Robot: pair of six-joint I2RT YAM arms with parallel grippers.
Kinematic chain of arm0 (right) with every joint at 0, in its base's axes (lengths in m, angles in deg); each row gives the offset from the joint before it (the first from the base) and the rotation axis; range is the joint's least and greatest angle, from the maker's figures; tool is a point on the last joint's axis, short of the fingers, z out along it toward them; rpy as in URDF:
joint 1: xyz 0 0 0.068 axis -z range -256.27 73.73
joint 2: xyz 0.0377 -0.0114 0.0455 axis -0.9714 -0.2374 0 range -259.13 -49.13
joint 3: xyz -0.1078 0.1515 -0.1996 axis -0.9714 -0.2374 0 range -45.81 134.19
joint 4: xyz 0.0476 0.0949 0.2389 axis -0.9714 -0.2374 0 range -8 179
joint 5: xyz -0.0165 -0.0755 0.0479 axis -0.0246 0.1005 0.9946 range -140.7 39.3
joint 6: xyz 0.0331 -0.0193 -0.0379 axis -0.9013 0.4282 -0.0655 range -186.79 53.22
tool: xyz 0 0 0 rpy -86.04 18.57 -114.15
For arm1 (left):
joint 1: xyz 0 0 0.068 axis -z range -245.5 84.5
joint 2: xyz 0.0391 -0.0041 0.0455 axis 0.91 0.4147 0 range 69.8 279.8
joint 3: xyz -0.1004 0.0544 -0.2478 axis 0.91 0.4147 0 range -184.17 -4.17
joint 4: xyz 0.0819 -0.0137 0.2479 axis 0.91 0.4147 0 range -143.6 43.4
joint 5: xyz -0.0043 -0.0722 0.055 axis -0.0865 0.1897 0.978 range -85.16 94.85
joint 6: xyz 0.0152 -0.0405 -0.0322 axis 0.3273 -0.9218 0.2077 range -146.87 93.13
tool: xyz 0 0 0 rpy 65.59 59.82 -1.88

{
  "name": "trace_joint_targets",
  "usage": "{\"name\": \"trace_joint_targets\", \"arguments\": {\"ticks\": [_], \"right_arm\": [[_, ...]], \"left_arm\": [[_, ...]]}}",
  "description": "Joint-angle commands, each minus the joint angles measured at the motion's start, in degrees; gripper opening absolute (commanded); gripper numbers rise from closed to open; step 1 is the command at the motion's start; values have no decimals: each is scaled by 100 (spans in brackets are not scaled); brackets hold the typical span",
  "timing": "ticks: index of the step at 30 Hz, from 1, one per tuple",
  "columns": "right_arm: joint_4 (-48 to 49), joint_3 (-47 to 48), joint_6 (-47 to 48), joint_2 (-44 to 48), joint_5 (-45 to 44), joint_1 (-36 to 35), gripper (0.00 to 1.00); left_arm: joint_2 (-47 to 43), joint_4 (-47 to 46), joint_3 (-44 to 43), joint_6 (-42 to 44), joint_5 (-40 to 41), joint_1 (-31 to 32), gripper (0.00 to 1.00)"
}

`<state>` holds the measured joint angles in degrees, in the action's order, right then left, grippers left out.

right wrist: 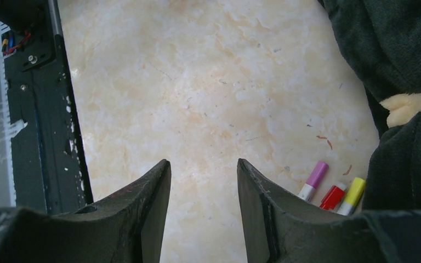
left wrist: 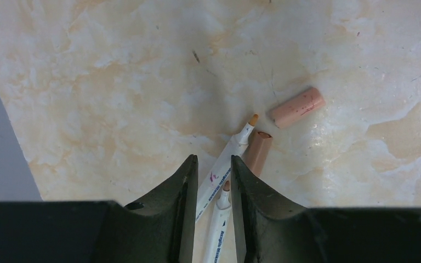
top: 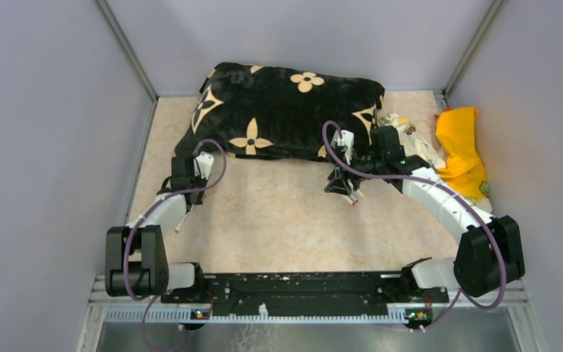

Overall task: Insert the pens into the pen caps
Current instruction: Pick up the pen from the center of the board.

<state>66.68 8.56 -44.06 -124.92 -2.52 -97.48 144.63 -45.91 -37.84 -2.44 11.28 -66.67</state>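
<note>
Two white pens lie between my left gripper's [left wrist: 214,159] narrowly parted jaws. One pen [left wrist: 235,147] runs diagonally and ends in an orange tip; the other [left wrist: 221,211] points straight ahead with a brownish tip. Neither is lifted off the table. A tan pen cap [left wrist: 258,150] touches the diagonal pen just beyond the right finger, and a pinkish cap [left wrist: 296,107] lies farther off. My right gripper [right wrist: 204,163] hangs open over bare table. To its right lie a pink-ended pen [right wrist: 313,181], a red piece [right wrist: 333,196] and a yellow-ended pen [right wrist: 352,195], partly hidden by the finger.
A black cushion [top: 286,110] with cream flowers fills the back of the table, close to the right gripper [top: 341,187]. A yellow cloth [top: 460,150] and small clutter sit at the back right. Grey walls enclose both sides, and the black base rail [right wrist: 60,109] runs along the near edge.
</note>
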Motion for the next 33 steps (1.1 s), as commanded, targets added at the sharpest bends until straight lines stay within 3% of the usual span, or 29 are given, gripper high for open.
{"name": "trace_joint_targets", "arguments": {"ticks": [1, 16, 21, 28, 33], "right_arm": [[185, -16, -15, 166, 217, 12, 47], [194, -14, -47, 157, 232, 12, 47], [186, -15, -53, 168, 235, 12, 47], [176, 3, -40, 179, 211, 12, 47], [176, 7, -31, 168, 190, 16, 47]], "left_arm": [[146, -74, 66, 124, -143, -57, 33], [555, -19, 14, 176, -238, -62, 33], [839, 113, -185, 208, -296, -79, 23], [1560, 577, -810, 69, -431, -111, 0], [2113, 764, -1316, -41, -571, -112, 0]]}}
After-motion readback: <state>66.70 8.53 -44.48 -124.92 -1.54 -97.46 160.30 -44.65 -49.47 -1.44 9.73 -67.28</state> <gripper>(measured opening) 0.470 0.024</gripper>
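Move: The pen to be picked runs slantwise under the left fingers, its middle about 2 cm back, 1 cm left and 2 cm below. Its cap lies about 3 cm to the hand's right, level with it; a second cap is some 2 cm ahead and 5 cm right; the other pen's middle is roughly 6 cm back and 3 cm left. From the right hand the pen is some 44 cm left, 3 cm ahead, 15 cm below. Down first, slowly, by about 2 cm until the left fingers straddle the pen at table level, then forward about 4 cm at that height, past the near cap towards the pillow. The half-open fingers shut during the forward stretch and pinch the pen a few centimetres behind its nib, while the hand tips down about 5 degrees. ##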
